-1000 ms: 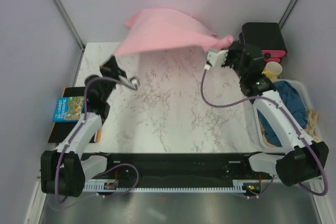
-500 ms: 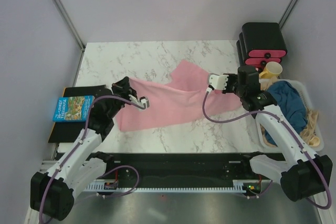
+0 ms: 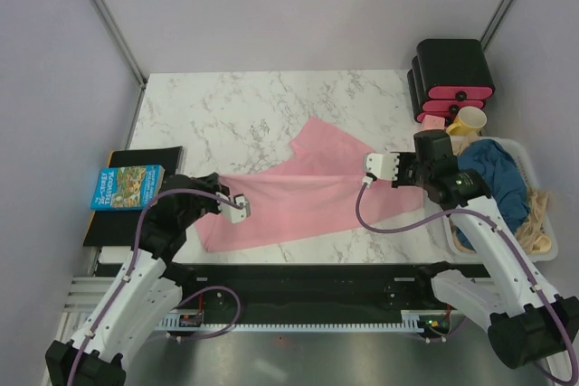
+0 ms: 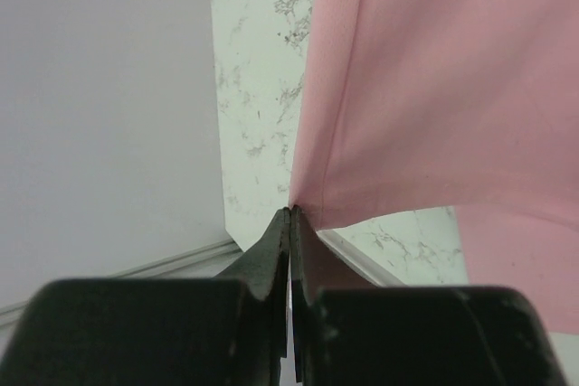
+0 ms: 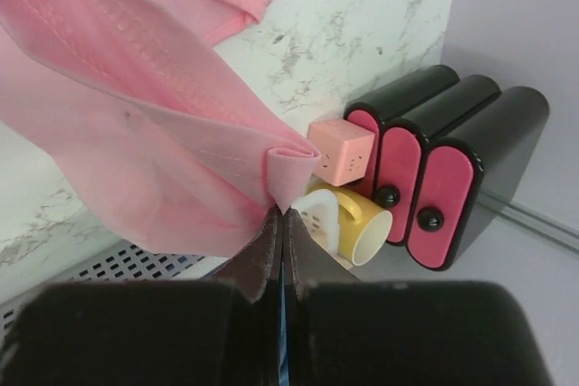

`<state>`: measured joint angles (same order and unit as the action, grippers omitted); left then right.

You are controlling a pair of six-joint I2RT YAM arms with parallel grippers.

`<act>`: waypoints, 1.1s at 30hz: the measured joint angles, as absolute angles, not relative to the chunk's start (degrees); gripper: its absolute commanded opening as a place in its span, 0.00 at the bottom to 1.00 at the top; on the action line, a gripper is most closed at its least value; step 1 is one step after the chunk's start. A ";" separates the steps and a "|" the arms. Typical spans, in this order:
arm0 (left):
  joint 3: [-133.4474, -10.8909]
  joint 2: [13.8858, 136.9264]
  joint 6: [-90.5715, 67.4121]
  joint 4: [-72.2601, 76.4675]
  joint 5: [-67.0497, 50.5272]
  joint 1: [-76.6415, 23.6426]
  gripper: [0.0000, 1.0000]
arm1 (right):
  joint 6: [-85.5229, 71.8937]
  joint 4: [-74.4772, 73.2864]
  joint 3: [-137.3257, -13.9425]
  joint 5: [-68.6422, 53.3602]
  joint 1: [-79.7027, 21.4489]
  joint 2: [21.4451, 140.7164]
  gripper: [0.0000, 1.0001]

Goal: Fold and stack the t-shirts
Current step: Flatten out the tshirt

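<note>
The light pink t-shirt [image 3: 303,194] lies stretched across the near half of the marble table [image 3: 235,110], one flap reaching toward the back. My left gripper [image 3: 241,208] is shut on its left corner [image 4: 312,196]. My right gripper [image 3: 372,169] is shut on a bunched fold at its right edge [image 5: 289,169]. The cloth hangs taut between the two. The dark teal-blue t-shirt [image 3: 500,183] sits crumpled in a white basket [image 3: 534,169] at the right.
Black boxes with pink fronts [image 3: 452,74] stand at the back right, with a yellow cup [image 3: 469,121] and a pink cube [image 5: 341,151] beside them. A blue book [image 3: 125,186] lies on a black pad [image 3: 145,158] off the table's left edge.
Both grippers have come down from the back toward the near edge, bringing the pink shirt from held up in the air to spread flat on the table.
</note>
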<state>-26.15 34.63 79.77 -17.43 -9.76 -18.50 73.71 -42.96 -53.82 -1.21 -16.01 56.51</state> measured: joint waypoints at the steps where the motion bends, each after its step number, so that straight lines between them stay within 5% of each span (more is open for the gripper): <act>1: -26.65 35.05 79.35 -18.20 -9.91 -18.50 0.02 | 73.69 -42.63 -53.82 -0.93 -16.01 56.18 0.00; 11: -57.76 73.10 73.54 -22.44 -10.83 -18.57 0.02 | 75.96 -15.20 -57.71 8.97 -15.90 73.25 0.00; 19: -97.67 90.56 74.11 -8.67 3.55 -22.55 0.02 | 81.65 5.61 -87.66 13.15 -14.52 93.47 0.00; 25: -104.66 90.91 88.14 15.75 5.96 -24.64 0.02 | 84.44 18.83 -101.84 13.63 -13.61 96.03 0.00; 29: -104.77 90.35 90.65 22.28 7.79 -23.00 0.02 | 84.51 22.83 -99.88 13.56 -13.32 92.71 0.00; 33: -84.64 81.01 90.24 25.06 9.21 -23.20 0.02 | 84.20 20.16 -85.14 11.79 -13.32 84.16 0.00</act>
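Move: The pink t-shirt hangs pinched between both hands, most of it on the table. Its middle lies about 21 cm right of the left hand, 2 cm ahead, and 21 cm left of the right hand, 1 cm back, some 14 cm below both. The blue book is roughly 25 cm left of the left hand and 3 cm ahead. From the right hand, the pink box is 17 cm ahead, 9 cm right; the yellow mug stands 8 cm right of it. Swinging the t-shirt by its held corners, both arms sweep forward over the table by a bit over 20 cm, then whip upward to 40–45 cm above where they began, drawing back slightly before they start down again. The wrists tip sharply up, by 60–75 degrees at most, and the shut fingers keep their pinch. ##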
